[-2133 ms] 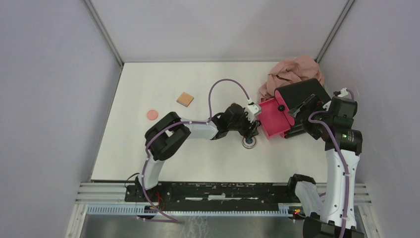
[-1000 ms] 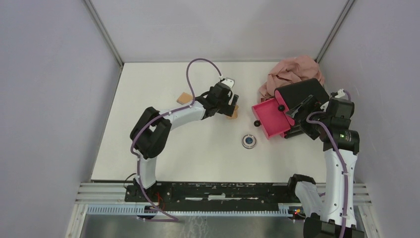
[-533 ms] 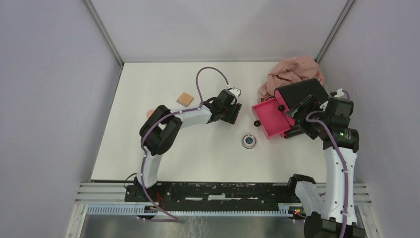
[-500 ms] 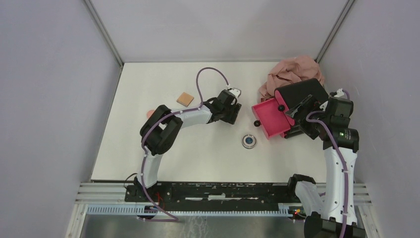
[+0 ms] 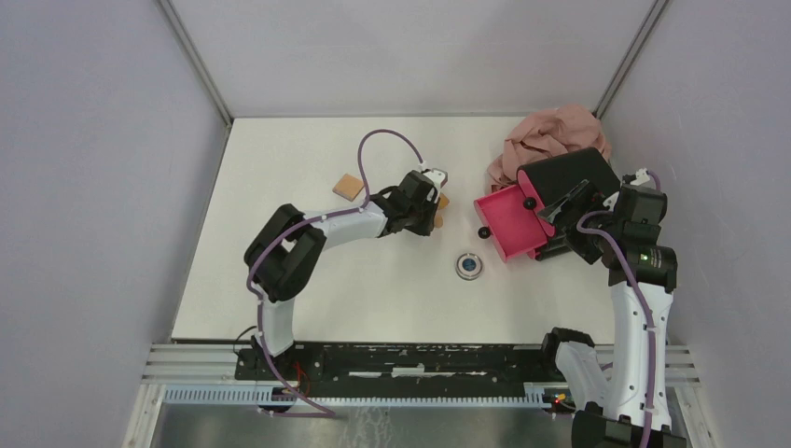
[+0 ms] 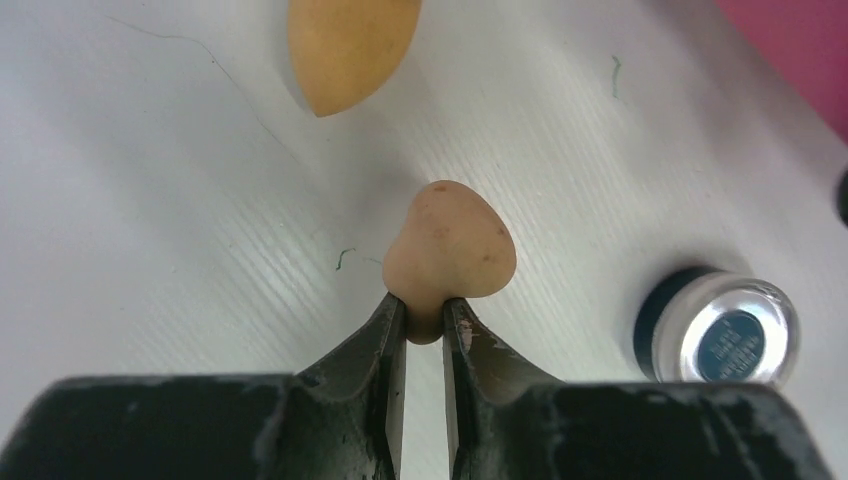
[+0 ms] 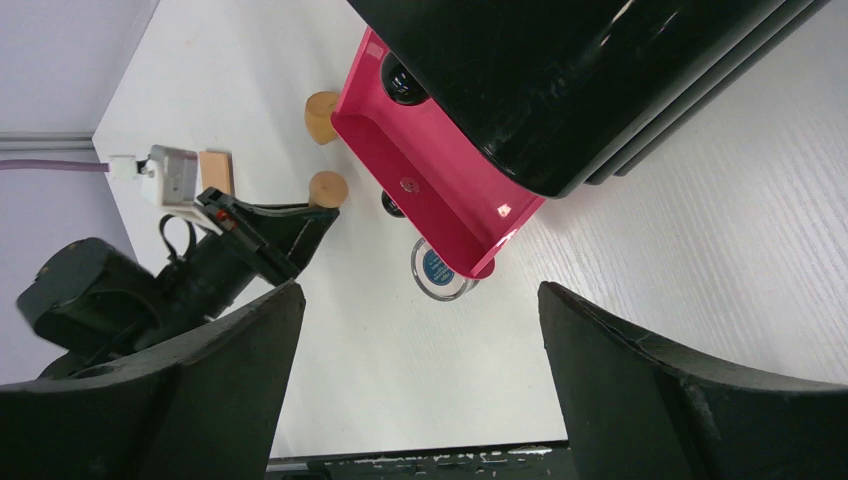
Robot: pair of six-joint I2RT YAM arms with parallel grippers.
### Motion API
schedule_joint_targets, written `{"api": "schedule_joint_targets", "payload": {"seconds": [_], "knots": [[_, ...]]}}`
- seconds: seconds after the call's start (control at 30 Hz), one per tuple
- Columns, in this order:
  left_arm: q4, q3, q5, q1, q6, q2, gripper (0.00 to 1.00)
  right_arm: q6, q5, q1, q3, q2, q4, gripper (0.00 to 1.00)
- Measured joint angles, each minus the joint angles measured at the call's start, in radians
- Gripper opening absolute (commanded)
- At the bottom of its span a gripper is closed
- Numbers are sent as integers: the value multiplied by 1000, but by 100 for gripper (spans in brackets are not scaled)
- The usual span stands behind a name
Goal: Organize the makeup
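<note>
My left gripper is shut on the narrow end of an orange teardrop sponge, a little above the white table. From above, the left gripper is at mid-table, left of the open magenta drawer. A second orange sponge lies just beyond the held one. The round silver compact sits in front of the drawer. The tan square pad lies further left. My right gripper stands wide open and empty above the black box.
The black box leans at the right side with one magenta drawer pulled out and its black knob facing left. A pinkish-beige cloth is heaped behind the box. Grey walls close in the table on three sides.
The left gripper went from open over the two sponges to shut on one of them. The right arm, box and compact have not moved.
</note>
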State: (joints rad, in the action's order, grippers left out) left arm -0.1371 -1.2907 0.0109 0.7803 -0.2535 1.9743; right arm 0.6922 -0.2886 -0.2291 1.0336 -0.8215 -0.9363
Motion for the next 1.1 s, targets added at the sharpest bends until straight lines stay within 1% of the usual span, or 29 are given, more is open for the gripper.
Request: {"api": "schedule_joint_targets", "payload": {"seconds": [0.2,0.3,0.43,0.57,0.6,0.63,0.67,0.7,0.8,0.87,0.97,1.07,1.1], "knots": [[-34,10,-79,4,0,-131,21,3,0,0,0,0,1,94],[-35,-14,-101,28,0,-172,21,4,-1,0,0,0,1,94],[-42,-139,-124,80,0,-130,21,9,-1,0,0,0,1,94],[-41,-336,-156,120,-2,-6,23,9,2,0,0,4,0,94],[-41,-372,-165,126,-3,23,25,8,5,0,0,6,-3,94],[-41,-399,-174,131,-4,49,30,8,7,0,3,6,-8,94],[-42,-417,-178,134,-5,69,38,7,10,0,6,7,-13,94],[-45,-430,-181,136,-6,89,49,6,13,0,11,8,-19,94],[-69,-464,-192,137,-14,132,68,6,21,0,17,16,-23,95],[-87,-485,-195,136,-14,151,73,6,24,0,17,19,-25,94],[-116,-498,-184,136,-12,154,73,6,24,0,17,15,-26,94],[-128,-499,-143,135,0,145,72,6,24,0,17,9,-26,94],[-136,-499,-126,132,1,139,74,6,24,0,17,9,-26,94]]}}
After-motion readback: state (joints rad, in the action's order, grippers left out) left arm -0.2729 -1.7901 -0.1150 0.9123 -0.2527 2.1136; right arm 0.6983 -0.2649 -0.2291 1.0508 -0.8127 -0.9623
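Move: The left hand already pinches the peanut-shaped sponge, low over the table; the open pink drawer's middle lies about 16 cm to its right, roughly level with it fore and aft and a couple of cm higher. The drawer's black knob is some 11 cm right and 1 cm back. The other sponge stands about 6 cm ahead and 2 cm right, the silver jar 9 cm back and 8 cm right. From the idle right hand, the drawer is about 10 cm ahead, 9 cm left and 18 cm below. Still pinching the peanut-shaped sponge, the left fingers lift it almost straight up, then carry it right over the rim of the open drawer, some 14 cm each way, while the hand turns about 15 degrees clockwise and rolls its left side up to about 15 degrees lower. It sinks about 3 cm over the drawer, opens wide to let go of the sponge, and starts easing back left. ##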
